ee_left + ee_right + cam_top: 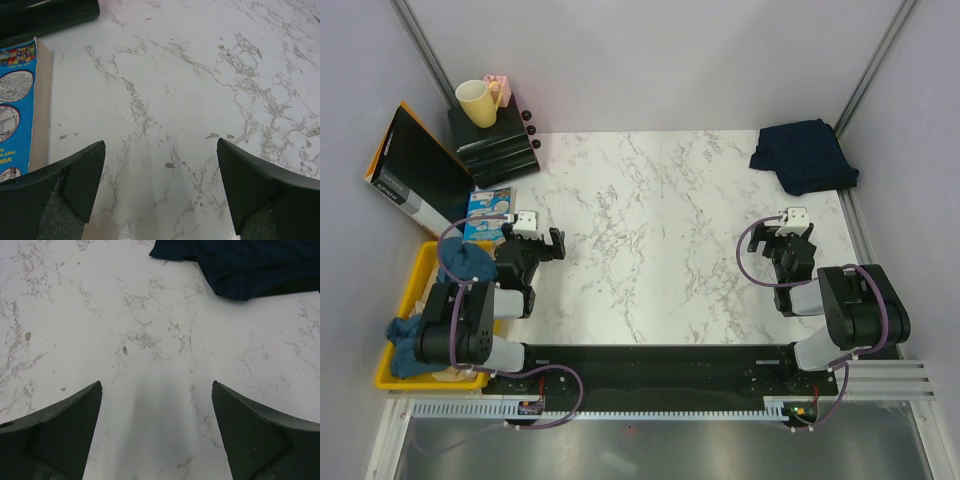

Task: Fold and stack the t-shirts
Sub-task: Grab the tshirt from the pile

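Note:
A dark navy t-shirt (pixel 803 155) lies folded in a rough bundle at the table's far right corner; its near edge shows at the top of the right wrist view (pixel 245 265). Steel-blue cloth (pixel 468 262) lies bunched in the yellow bin (pixel 408 290) at the left, with more of it at the bin's near end (pixel 408 345). My left gripper (pixel 548 240) is open and empty over bare marble (pixel 160 142). My right gripper (pixel 790 238) is open and empty over bare marble, well short of the navy shirt (pixel 157 383).
A blue picture box (pixel 485 212) lies just left of my left gripper (pixel 15 100). A black tray stack (pixel 492 145) carrying a yellow mug (pixel 477 102) stands at the far left. A black-and-orange box (pixel 410 170) leans beside it. Grey walls enclose the table.

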### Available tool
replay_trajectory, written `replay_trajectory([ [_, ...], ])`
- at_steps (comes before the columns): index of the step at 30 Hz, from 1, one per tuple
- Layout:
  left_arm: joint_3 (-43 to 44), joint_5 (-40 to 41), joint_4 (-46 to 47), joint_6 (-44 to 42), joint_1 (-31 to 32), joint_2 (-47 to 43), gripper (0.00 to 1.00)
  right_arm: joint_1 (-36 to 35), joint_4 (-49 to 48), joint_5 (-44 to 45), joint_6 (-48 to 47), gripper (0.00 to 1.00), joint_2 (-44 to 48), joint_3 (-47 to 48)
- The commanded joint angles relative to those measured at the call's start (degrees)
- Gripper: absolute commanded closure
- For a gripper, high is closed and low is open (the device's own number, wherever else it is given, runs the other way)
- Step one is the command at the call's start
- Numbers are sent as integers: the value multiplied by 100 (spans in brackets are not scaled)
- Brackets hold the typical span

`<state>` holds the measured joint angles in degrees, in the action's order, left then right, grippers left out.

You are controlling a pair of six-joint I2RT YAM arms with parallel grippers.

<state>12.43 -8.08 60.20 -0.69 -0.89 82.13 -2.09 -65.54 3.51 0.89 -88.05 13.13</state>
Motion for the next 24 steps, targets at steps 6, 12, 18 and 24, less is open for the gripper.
replay_trajectory([
  [6, 93, -71, 352, 25, 9, 14, 0, 15, -152, 36, 114, 2, 60, 103],
  [12, 67, -80, 387, 16, -8, -21, 0, 15, -179, 1, 105, 2, 69, 85],
  [18, 1383, -1545, -3009, -790, -8, -1443, 0, 15, 2541, -1366, -360, 2, 1086, 1313],
  [24, 3632, -2050, -7206, -2672, -8, -2035, 0, 7, 6970, -1925, -1512, 2, 801, 4291],
])
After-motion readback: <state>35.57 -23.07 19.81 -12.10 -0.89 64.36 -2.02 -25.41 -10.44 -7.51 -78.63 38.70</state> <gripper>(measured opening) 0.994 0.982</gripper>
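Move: The pile of blue t-shirts in the yellow bin lies about 21 cm to the left gripper's left, 15 cm back and some 4 cm below. From that gripper, the blue book is 5 cm ahead, 10 cm left and 7 cm lower, the black knobbed box about 19 cm ahead and 8 cm left, at its height. From the right gripper, the pile is some 79 cm left and 15 cm back, 4 cm lower; the folded navy cloth is 19 cm ahead, 5 cm right, 6 cm lower. After a short rest low over the marble, lift both open grippers clear with growing speed: raise the left one about 12 cm, easing it out on the bin's side while turning it some 15 degrees clockwise. Take the right one up about 8 cm, forward and somewhat left, turning counter-clockwise and staying short of the navy cloth. Touch nothing yet. ##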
